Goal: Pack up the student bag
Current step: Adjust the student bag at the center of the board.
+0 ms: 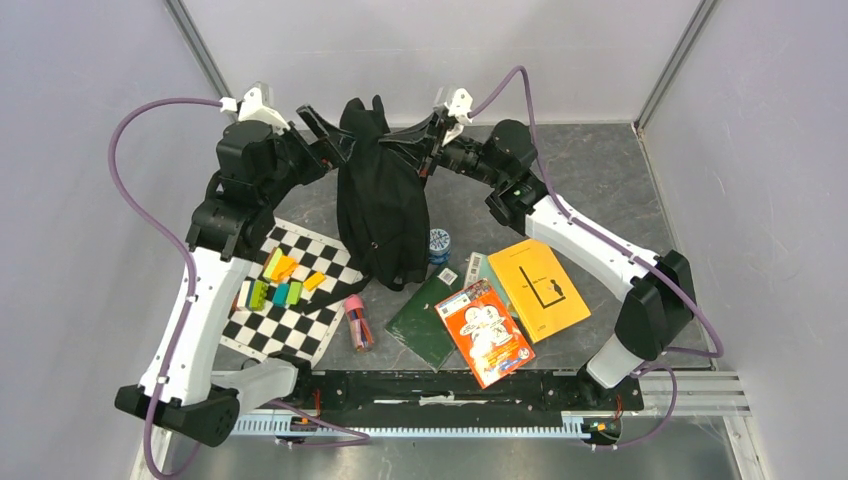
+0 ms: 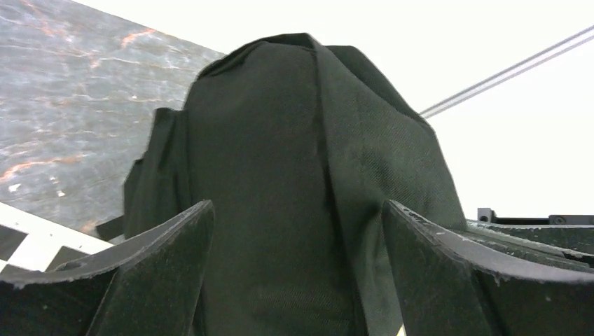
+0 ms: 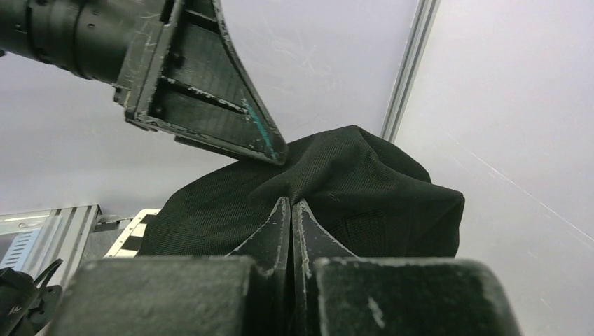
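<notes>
The student bag [image 1: 380, 205], black soft fabric, hangs upright in the middle of the table with its top lifted and its bottom on the table. My right gripper [image 1: 424, 147] is shut on a pinch of fabric at the bag's upper right; in the right wrist view the cloth [image 3: 364, 189] puckers at the closed tips of the right gripper [image 3: 291, 203]. My left gripper [image 1: 333, 140] is open at the bag's upper left. In the left wrist view the bag [image 2: 294, 154] fills the gap between the spread fingers [image 2: 154, 266] of the left gripper [image 2: 298, 206]; whether they touch it is unclear.
A checkered mat [image 1: 300, 325] with several coloured blocks [image 1: 280, 280] lies left of the bag. A pink-capped tube [image 1: 358, 320], a green book [image 1: 425, 318], an orange booklet [image 1: 485, 332], a yellow book [image 1: 540, 288] and a small blue-white roll [image 1: 439, 243] lie in front and to the right.
</notes>
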### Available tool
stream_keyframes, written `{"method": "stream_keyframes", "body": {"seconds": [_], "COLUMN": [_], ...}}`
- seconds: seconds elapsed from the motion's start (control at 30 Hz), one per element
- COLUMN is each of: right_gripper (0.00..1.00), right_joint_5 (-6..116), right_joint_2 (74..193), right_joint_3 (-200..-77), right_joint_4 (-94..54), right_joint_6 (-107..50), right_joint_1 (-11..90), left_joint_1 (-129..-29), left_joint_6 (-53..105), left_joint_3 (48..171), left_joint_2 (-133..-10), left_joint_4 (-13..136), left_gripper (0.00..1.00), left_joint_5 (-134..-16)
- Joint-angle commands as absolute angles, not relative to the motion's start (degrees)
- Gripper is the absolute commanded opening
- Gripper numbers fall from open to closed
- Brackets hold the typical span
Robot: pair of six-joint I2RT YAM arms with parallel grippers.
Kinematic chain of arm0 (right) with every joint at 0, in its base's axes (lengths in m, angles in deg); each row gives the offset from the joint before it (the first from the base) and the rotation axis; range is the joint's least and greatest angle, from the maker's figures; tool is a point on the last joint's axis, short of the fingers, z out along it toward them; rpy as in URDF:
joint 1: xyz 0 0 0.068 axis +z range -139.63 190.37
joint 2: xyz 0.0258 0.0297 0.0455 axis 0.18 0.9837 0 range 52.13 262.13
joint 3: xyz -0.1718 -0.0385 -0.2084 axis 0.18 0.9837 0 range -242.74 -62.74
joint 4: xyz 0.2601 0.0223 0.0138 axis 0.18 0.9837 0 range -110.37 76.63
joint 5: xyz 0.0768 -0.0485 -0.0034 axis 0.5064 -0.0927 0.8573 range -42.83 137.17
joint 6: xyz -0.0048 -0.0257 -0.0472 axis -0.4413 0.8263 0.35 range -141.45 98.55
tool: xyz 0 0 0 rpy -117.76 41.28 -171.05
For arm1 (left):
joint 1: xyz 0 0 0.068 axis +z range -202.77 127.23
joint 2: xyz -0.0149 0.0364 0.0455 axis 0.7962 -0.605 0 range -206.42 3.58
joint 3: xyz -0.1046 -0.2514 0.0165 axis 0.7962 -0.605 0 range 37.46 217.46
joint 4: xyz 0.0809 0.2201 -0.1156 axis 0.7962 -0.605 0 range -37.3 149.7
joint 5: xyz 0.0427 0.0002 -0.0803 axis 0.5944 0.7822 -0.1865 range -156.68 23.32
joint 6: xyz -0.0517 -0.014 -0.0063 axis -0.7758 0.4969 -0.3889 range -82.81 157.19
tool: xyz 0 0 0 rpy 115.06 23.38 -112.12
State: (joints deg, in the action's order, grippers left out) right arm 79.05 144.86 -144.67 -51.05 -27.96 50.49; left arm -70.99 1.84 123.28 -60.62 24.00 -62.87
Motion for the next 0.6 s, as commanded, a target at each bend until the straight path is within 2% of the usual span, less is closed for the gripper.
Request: {"method": "stream_keyframes", "body": {"seconds": [0.0, 0.13, 0.23, 0.33, 0.37, 0.43, 0.47, 0.5, 0.53, 0.57], "right_gripper": [0.0, 0.0, 0.0, 0.0, 0.05, 0.41, 0.68, 0.86, 0.97, 0.98], "right_joint_5": [81.0, 81.0, 80.5, 78.3, 76.9, 73.9, 72.0, 70.3, 67.7, 65.7], "right_joint_2": [142.0, 142.0, 142.3, 142.2, 142.0, 141.5, 141.1, 140.5, 139.9, 138.9], "right_joint_3": [-146.5, -146.4, -146.8, -147.9, -148.7, -149.7, -150.0, -150.1, -150.0, -149.7], "right_joint_4": [-52.1, -50.2, -48.8, -46.6, -45.8, -43.9, -43.2, -42.4, -41.6, -40.6], "right_joint_6": [-24.5, -22.8, -21.9, -21.9, -21.9, -22.0, -21.9, -22.4, -23.1, -23.8], "right_joint_1": [50.5, 50.5, 50.5, 50.5, 50.5, 50.5, 50.5, 50.5, 50.5, 50.7], "left_joint_1": [-68.5, -68.0, -67.8, -67.3, -67.1, -66.7, -66.5, -66.4, -66.3, -66.3], "left_joint_6": [-4.4, -5.0, -5.2, -5.1, -5.2, -5.6, -6.1, -6.9, -7.7, -8.6], "left_joint_3": [122.2, 121.0, 120.3, 119.7, 119.5, 119.5, 119.5, 119.5, 119.4, 119.1], "left_joint_2": [-62.1, -63.6, -63.9, -63.5, -63.3, -62.6, -62.4, -62.2, -62.0, -61.6], "left_joint_4": [33.1, 35.9, 36.6, 36.4, 36.6, 37.6, 38.4, 39.6, 40.7, 42.5], "left_gripper": [0.9, 0.83, 0.67, 0.36, 0.25, 0.1, 0.04, 0.02, 0.02, 0.02], "left_joint_5": [-75.3, -79.1, -80.9, -80.6, -80.0, -78.7, -78.2, -77.6, -76.8, -76.0]}}
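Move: The left hand is open at the upper left edge of the student bag, which lies about 3 cm to its right and 2 cm ahead. The bag's middle is some 8 cm right, 3 cm back and 20 cm below. The checkered board's middle is roughly 11 cm left, 12 cm back and 40 cm down. The right hand already pinches the bag, whose middle is about 2 cm left, 3 cm back and 20 cm below it; from there the blue jar is some 8 cm right, 6 cm back and 37 cm down. Rightward and a little forward, the left hand eases about 4 cm onto the bag's upper left edge, rolling and turning clockwise some 10 degrees each, and its fingers close from wide open to pinch the cloth. The right hand, still gripping at first, sinks about 1 cm, then spreads its fingers nearly fully to let go, edging about 1.5 cm forward as they open. ##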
